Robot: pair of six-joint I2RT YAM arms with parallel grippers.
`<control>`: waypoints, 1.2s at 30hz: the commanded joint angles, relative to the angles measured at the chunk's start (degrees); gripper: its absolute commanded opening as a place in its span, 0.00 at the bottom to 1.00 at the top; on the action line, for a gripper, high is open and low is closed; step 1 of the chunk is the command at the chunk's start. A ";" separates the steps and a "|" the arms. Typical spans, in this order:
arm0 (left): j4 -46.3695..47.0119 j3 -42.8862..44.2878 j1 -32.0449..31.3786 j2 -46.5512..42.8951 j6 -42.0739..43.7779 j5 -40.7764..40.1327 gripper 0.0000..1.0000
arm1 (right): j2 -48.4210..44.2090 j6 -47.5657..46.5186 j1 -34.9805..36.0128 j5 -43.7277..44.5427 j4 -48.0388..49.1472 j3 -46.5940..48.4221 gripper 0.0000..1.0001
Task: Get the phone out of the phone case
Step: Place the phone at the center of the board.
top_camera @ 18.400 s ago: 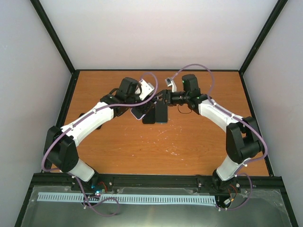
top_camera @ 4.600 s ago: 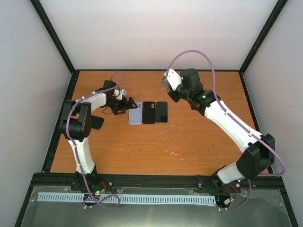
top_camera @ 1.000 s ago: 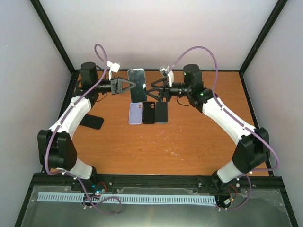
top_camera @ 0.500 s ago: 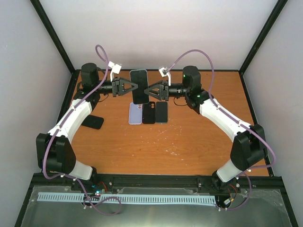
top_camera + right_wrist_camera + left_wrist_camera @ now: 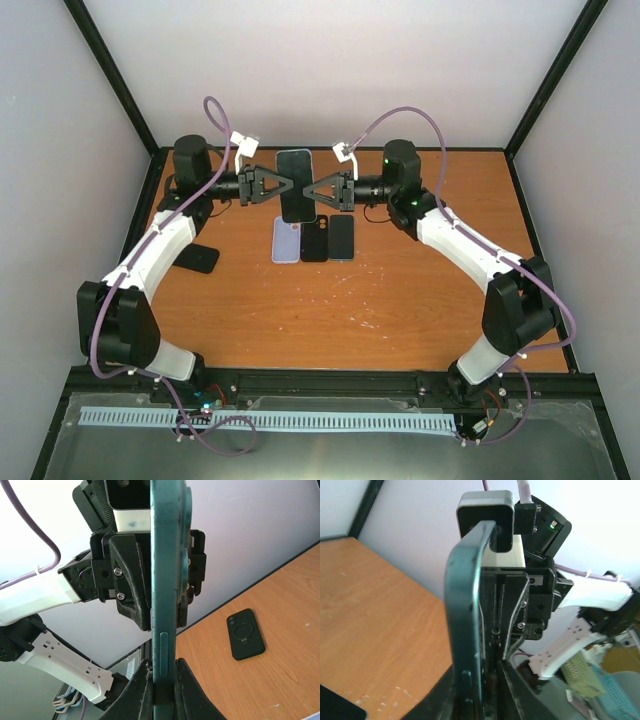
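Observation:
The phone (image 5: 295,172), dark screen up, sits in a teal phone case (image 5: 464,620) and hangs in the air over the back of the table. My left gripper (image 5: 283,186) comes from the left and is opening at the case's left edge. From the right, my right gripper (image 5: 308,190) is shut on the opposite edge. In the left wrist view my left gripper (image 5: 477,680) is opening around the case, seen edge-on, with the right gripper's body behind it. The right wrist view shows the teal phone case (image 5: 165,580) upright between the pads of my right gripper (image 5: 163,667).
Under the held phone three things lie in a row on the orange table (image 5: 400,290): a lavender case (image 5: 286,240), a black case (image 5: 314,238), a dark phone (image 5: 341,237). A black case with a ring (image 5: 195,258) (image 5: 245,634) lies at the left. Black frame posts stand at the table's corners.
My right gripper has moved left up to the held phone and shut on its right edge. The left gripper has closed on the phone and lifted it well clear of the table.

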 commanded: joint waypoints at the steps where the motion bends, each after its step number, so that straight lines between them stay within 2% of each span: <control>1: -2.74 1.72 -0.35 -1.26 3.74 -3.49 0.29 | -0.29 -0.04 -0.37 0.26 0.08 -0.24 0.03; 2: -4.34 2.10 -0.35 -1.18 4.88 -4.56 0.41 | -0.51 -0.61 -0.63 0.35 -0.52 -0.44 0.03; 9: -14.16 3.85 0.19 -0.89 12.37 -12.36 0.98 | -1.39 -3.83 -4.56 -0.60 -5.54 -2.06 0.03; 17: -26.19 5.72 4.54 0.57 16.80 -26.25 1.00 | -1.54 -13.24 -12.18 -0.06 -19.24 -5.09 0.03; 27: -30.42 4.22 6.68 -1.34 15.33 -44.83 1.00 | 5.72 -21.93 -22.91 1.29 -34.15 -6.57 0.03; 32: -33.32 3.93 7.36 -1.35 18.59 -44.41 1.00 | 10.56 -24.85 -24.34 2.78 -38.87 -5.32 0.03; 36: -28.47 -0.43 7.47 -5.24 19.99 -44.04 1.00 | 13.77 -24.65 -24.75 3.45 -39.81 -4.65 0.03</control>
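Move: Both hands already pinch the phone by opposite long edges, its middle about 3 cm to the right of the left hand's fingertips and 3 cm to the left of the right's. From the right hand, the bare spot on the board lies some 17 cm right, 10 ahead and 33 below. Level with that spot in a row stand the black phone, 9 cm right of the hand, the black case 1 right, and the purple case 8 left. From the left hand the spot is 22 cm right, 9 ahead, 33 below. Down, to the right and somewhat forward, the right arm carries the phone about 30 cm towards the bare board beside the black phone, keeping its pinch; the fingers dip and the phone's far end rolls down some 30 degrees. The left fingers open wide, let go of the phone's left edge, and that hand backs off left, down and forward, swinging counter-clockwise about 40 degrees. ##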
